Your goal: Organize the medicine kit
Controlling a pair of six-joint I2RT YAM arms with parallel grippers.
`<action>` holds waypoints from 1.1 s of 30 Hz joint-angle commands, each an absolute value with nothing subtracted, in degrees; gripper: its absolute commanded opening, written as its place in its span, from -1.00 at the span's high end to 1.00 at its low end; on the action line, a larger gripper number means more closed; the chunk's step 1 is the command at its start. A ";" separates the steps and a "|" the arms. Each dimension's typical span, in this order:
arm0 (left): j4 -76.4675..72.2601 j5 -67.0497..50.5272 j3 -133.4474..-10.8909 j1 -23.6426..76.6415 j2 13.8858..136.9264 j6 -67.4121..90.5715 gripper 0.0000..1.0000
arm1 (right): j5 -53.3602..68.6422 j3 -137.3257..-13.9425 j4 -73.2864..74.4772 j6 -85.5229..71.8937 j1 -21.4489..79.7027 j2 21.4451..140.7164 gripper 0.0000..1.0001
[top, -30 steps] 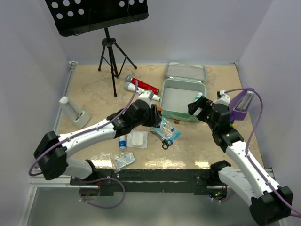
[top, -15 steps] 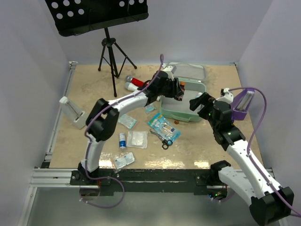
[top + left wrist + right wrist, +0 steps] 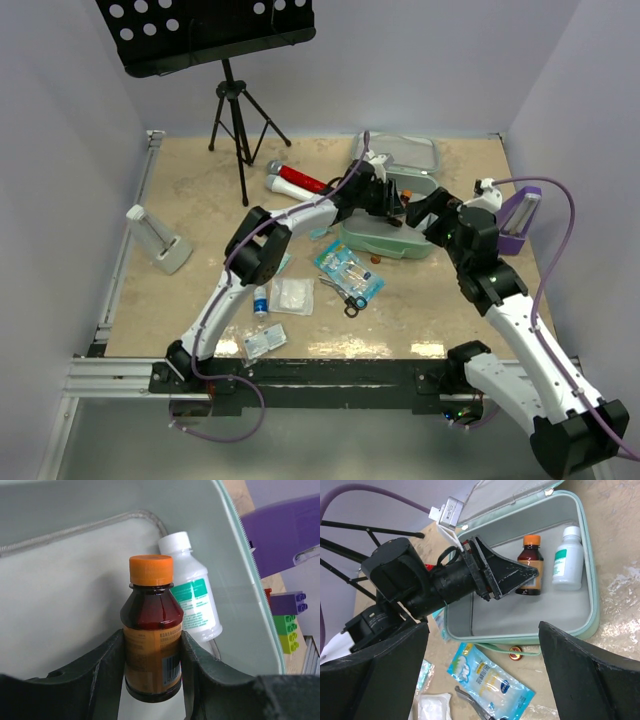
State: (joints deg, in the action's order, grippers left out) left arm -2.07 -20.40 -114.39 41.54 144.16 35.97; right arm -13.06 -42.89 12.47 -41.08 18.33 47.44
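Note:
The medicine kit (image 3: pixel 385 244) is a mint-green box lying open, its lid (image 3: pixel 395 150) flat behind it. My left gripper (image 3: pixel 392 195) reaches into the box and is shut on a brown syrup bottle with an orange cap (image 3: pixel 151 630), a finger against each side. A white bottle with a green label (image 3: pixel 193 597) lies in the box beside it. In the right wrist view the kit's rim (image 3: pixel 520 642), brown bottle (image 3: pixel 530 565), white bottle (image 3: pixel 567 557) and left gripper (image 3: pixel 505 577) all show. My right gripper (image 3: pixel 425 212) is open and empty, just right of the box.
On the table in front of the kit lie a blue packet (image 3: pixel 350 272), dark scissors (image 3: pixel 340 293), a gauze pad (image 3: pixel 292 296), a small vial (image 3: pixel 261 300) and a small packet (image 3: pixel 264 340). A red tube (image 3: pixel 305 182) lies left of the kit. A purple stand (image 3: pixel 520 215) is at right, a black tripod (image 3: pixel 235 110) behind.
My left arm has swung from the middle of the table up and right into the open kit. My right gripper has risen slightly.

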 commanded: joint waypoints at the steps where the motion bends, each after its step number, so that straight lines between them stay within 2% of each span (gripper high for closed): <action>1: -6.85 -23.73 -119.88 41.31 147.03 39.10 0.37 | -15.64 -46.05 12.83 -39.73 18.28 46.14 -0.93; 9: -10.37 -25.92 -124.10 41.13 151.26 44.73 0.28 | -15.56 -45.97 12.57 -38.94 18.28 46.93 -0.94; 13: -11.25 -27.24 -123.14 41.22 151.79 47.02 -0.03 | -15.73 -45.79 12.22 -38.58 18.28 47.46 -0.95; 21: -12.04 -26.98 -116.90 40.52 147.49 47.02 -0.44 | -15.21 -45.44 11.08 -38.32 18.28 48.34 -0.95; 27: -12.66 -27.16 -110.14 39.20 141.52 45.97 -0.52 | -15.91 -45.09 11.07 -38.23 18.28 47.90 -0.95; 33: -12.83 -24.79 -98.02 37.36 126.41 42.37 -0.57 | -17.05 -44.30 11.07 -38.23 18.28 47.20 -0.96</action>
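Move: The brown bottle already stands in the left fingers inside the case; its new place is beside the white bottle, whose middle is about 6 cm to that hand's right, level in depth and height. The case's right wall stands some 10 cm to the hand's right, also level in depth. The held brown bottle lies from the idle right hand about 13 cm ahead, 3 cm to its right and 18 cm below. The brown bottle, still gripped by the left fingers, is shifted nearly 3 cm right and about 1 cm forward towards the white bottle, while the hand levels by some 10 degrees, its fingertips coming up. The fingers then open wide, let go, and the hand draws off about 4 cm left and 2 cm back, away from the bottle. ##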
